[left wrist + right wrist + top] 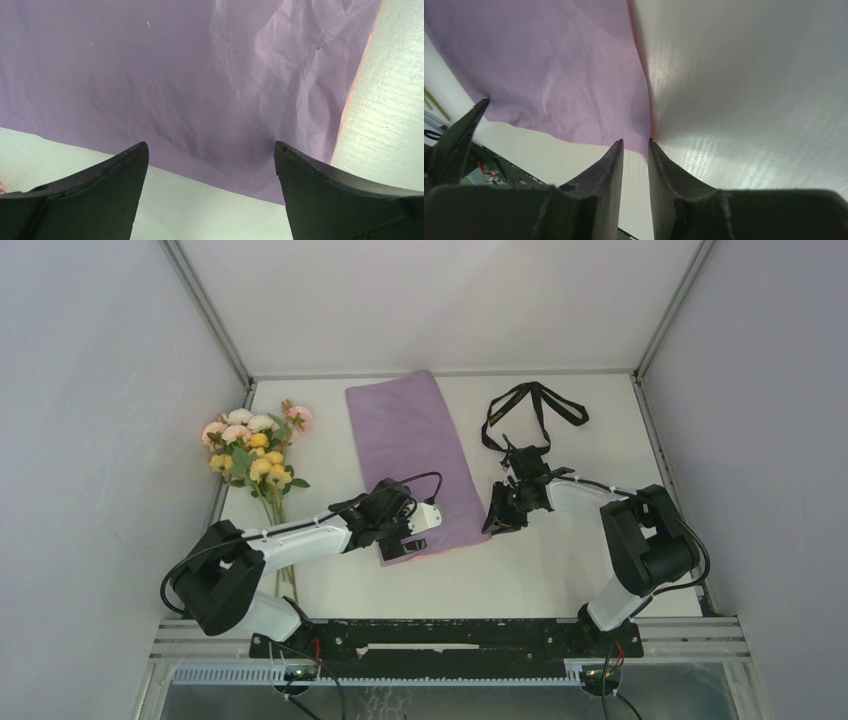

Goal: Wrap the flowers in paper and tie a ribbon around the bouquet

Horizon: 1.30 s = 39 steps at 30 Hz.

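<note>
The lilac-purple paper (410, 445) lies folded flat in the middle of the table, a thin pink edge showing along its near side (640, 60). My left gripper (397, 543) hovers wide open over the paper's near left corner (175, 75), nothing between its fingers (120, 175). My right gripper (497, 520) is at the near right corner (574, 85), its jaws only narrowly apart; the corner tip lies between the fingertips (616, 150), not clamped. The flowers (255, 450) lie at the far left, stems toward me. The black ribbon (530, 405) lies looped at the back right.
Grey walls close off the left, right and back of the white table (560, 580). The flower stems (282, 540) run down beneath my left arm. The ribbon's near end lies close behind my right wrist.
</note>
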Each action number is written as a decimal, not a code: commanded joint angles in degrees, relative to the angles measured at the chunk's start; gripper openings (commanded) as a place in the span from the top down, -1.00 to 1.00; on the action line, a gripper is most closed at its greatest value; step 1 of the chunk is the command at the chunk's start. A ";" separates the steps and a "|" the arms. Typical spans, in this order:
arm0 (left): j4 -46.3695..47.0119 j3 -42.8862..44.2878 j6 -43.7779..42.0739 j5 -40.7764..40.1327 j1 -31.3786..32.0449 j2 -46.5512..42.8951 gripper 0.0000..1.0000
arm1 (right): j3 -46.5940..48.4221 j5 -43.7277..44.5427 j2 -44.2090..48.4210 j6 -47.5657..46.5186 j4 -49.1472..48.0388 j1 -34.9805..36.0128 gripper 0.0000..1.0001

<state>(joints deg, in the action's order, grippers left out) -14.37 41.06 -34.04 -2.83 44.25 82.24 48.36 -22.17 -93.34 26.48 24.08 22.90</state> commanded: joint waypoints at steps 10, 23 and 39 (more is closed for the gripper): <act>1.40 -0.19 -1.29 -0.07 0.31 0.17 -1.00 | 0.32 -6.86 -1.07 5.27 -8.24 1.75 0.46; 0.09 0.93 -1.65 1.18 0.28 -1.39 -1.00 | 0.07 -4.52 -1.56 4.56 -6.57 1.92 0.92; -20.68 19.74 5.17 18.69 -8.49 -16.67 -1.00 | 1.93 -1.02 19.99 22.50 -24.43 9.96 1.00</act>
<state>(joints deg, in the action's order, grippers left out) -28.03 55.40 -31.64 10.37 35.57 67.44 47.86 -28.10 -77.14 41.41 9.74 30.11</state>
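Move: The purple paper's near right corner lies almost between the right fingertips, about 2 cm to the hand's left, level with it and 1 cm below. The middle of the sheet is some 11 cm ahead and 12 cm left of this hand; the black ribbon lies about 20 cm ahead and 8 cm right. From the left hand, the corner is roughly 13 cm to the right, 1 cm back and 3 cm below. Right hand pinches the paper corner, lifting about 12 cm up and 8 left; open left hand rises 14. ##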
